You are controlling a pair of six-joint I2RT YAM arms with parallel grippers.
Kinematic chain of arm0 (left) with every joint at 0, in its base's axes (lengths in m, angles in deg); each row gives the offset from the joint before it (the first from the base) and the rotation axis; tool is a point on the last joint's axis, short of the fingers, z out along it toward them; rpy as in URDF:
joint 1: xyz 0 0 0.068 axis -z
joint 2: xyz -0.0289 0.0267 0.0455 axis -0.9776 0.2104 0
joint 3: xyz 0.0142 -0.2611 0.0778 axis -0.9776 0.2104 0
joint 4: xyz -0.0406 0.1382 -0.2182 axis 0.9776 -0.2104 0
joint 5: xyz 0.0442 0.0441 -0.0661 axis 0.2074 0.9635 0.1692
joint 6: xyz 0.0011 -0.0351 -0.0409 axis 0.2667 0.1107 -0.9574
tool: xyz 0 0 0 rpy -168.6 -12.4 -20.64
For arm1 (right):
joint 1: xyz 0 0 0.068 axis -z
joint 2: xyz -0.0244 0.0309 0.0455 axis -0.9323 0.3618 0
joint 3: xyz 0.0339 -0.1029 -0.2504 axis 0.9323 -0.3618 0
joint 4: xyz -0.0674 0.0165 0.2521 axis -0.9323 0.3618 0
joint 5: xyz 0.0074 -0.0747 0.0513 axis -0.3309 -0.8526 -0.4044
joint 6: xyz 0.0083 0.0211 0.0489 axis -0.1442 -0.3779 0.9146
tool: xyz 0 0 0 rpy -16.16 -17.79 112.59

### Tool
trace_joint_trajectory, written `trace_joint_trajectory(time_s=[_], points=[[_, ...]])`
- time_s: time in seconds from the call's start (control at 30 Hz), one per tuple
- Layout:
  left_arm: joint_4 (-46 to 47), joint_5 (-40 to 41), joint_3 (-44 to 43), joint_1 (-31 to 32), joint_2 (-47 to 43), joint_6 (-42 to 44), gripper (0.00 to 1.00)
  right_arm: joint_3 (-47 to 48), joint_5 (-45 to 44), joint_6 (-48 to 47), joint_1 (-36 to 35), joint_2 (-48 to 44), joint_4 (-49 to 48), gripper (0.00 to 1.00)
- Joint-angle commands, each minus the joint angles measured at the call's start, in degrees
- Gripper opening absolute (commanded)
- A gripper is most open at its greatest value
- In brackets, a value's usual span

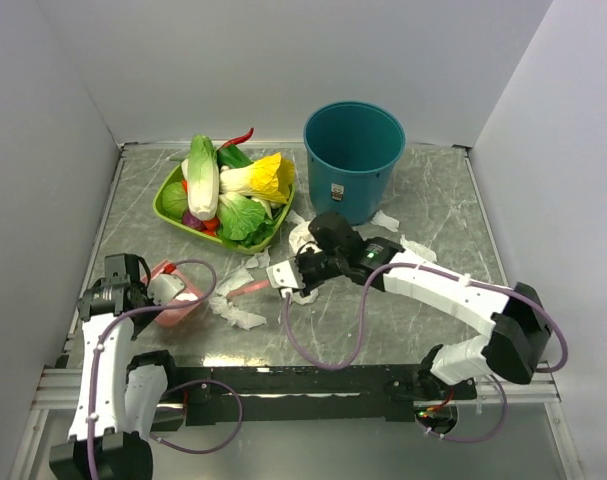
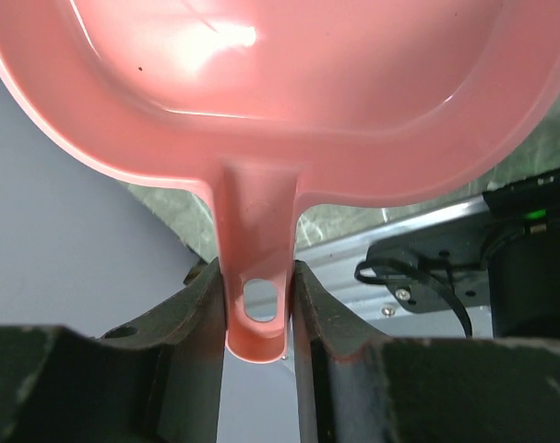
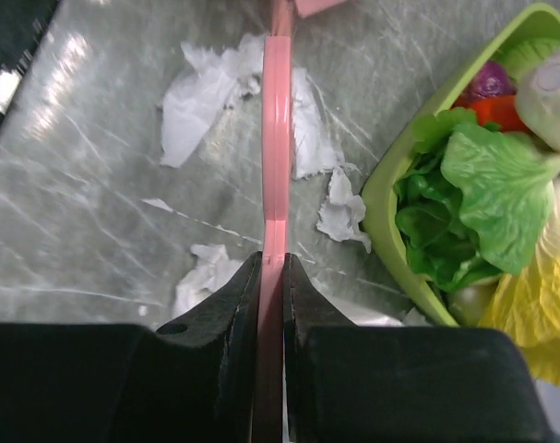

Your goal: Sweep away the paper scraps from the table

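Note:
My left gripper [image 1: 151, 291] [image 2: 255, 275] is shut on the handle of a pink dustpan [image 1: 180, 305] [image 2: 307, 101] at the table's [image 1: 383, 320] left side. From the middle, my right gripper [image 1: 289, 276] [image 3: 272, 263] points left, shut on a thin pink brush handle [image 1: 246, 289] [image 3: 276, 138]. Several white paper scraps lie on the table: one [image 1: 239, 318] just right of the dustpan, one [image 1: 235, 279] above the handle, others [image 1: 386, 220] near the bucket. In the right wrist view, scraps [image 3: 201, 92] lie either side of the handle, with another scrap [image 3: 344, 210] beside the tray.
A green tray [image 1: 171, 206] [image 3: 399, 221] of vegetables stands at the back left, close to the brush. A teal bucket [image 1: 353, 155] stands at the back centre. Grey walls enclose the table on three sides.

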Motion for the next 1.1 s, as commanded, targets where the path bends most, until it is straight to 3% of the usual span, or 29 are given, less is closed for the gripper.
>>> trace_joint_trajectory(time_s=[0.0, 0.13, 0.37, 0.5, 0.67, 0.83, 1.07], points=[[-4.99, 1.99, -0.24, -0.31, -3.31, 0.26, 0.01, -2.55, -0.85, -10.96, -0.04, 3.23, -10.97, 0.0], [-6.58, 1.55, -0.85, -0.22, -4.02, -0.7, 0.01, -4.05, -2.61, -12.37, -0.04, 6.48, -18.78, 0.0], [-5.53, 1.37, -1.73, -0.22, -2.62, -0.71, 0.01, -2.03, -8.14, -11.23, -0.04, 13.51, -22.48, 0.0], [-4.39, 0.85, -2.7, -0.23, -0.42, -0.79, 0.01, -3.43, -18.22, -11.14, -2.32, 14.75, -24.25, 0.0], [-1.93, -0.47, -2.79, -0.22, 3.09, -0.53, 0.01, -2.82, -19.05, -8.6, -4.87, 13.26, -15.47, 0.0], [0.79, -1.96, -2.79, -0.23, 6.35, 0.61, 0.01, -1.41, -15.27, -6.14, -5.66, 8.52, 1.13, 0.0], [5.81, -2.49, -2.18, -0.31, 12.32, 2.81, 0.01, -4.57, -14.48, -3.31, -3.47, -0.79, 17.22, 0.0]])
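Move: About 11 cm to the right hand's left, 2 cm ahead and some 18 cm below, lies the nearer of two paper scraps by the dustpan; the second is 8 cm left and 5 cm back. Another scrap lies 4 cm left and 8 cm ahead, and a loose scrap 7 cm right and 1 cm back. The white tub stands 8 cm right and 7 cm ahead. From the left hand the first scrap is about 22 cm right, 8 cm ahead and 9 cm below. Reaching out over the scraps with the brush still gripped, the right hand goes forward about 7 cm and a little left while sinking 8 cm, then doubles back towards its base and right some 5 cm, fingers tipping more steeply down, drawing the bristles through the scraps. The left hand keeps the dustpan, eases back 2 cm, then comes forward and down about as much again. ##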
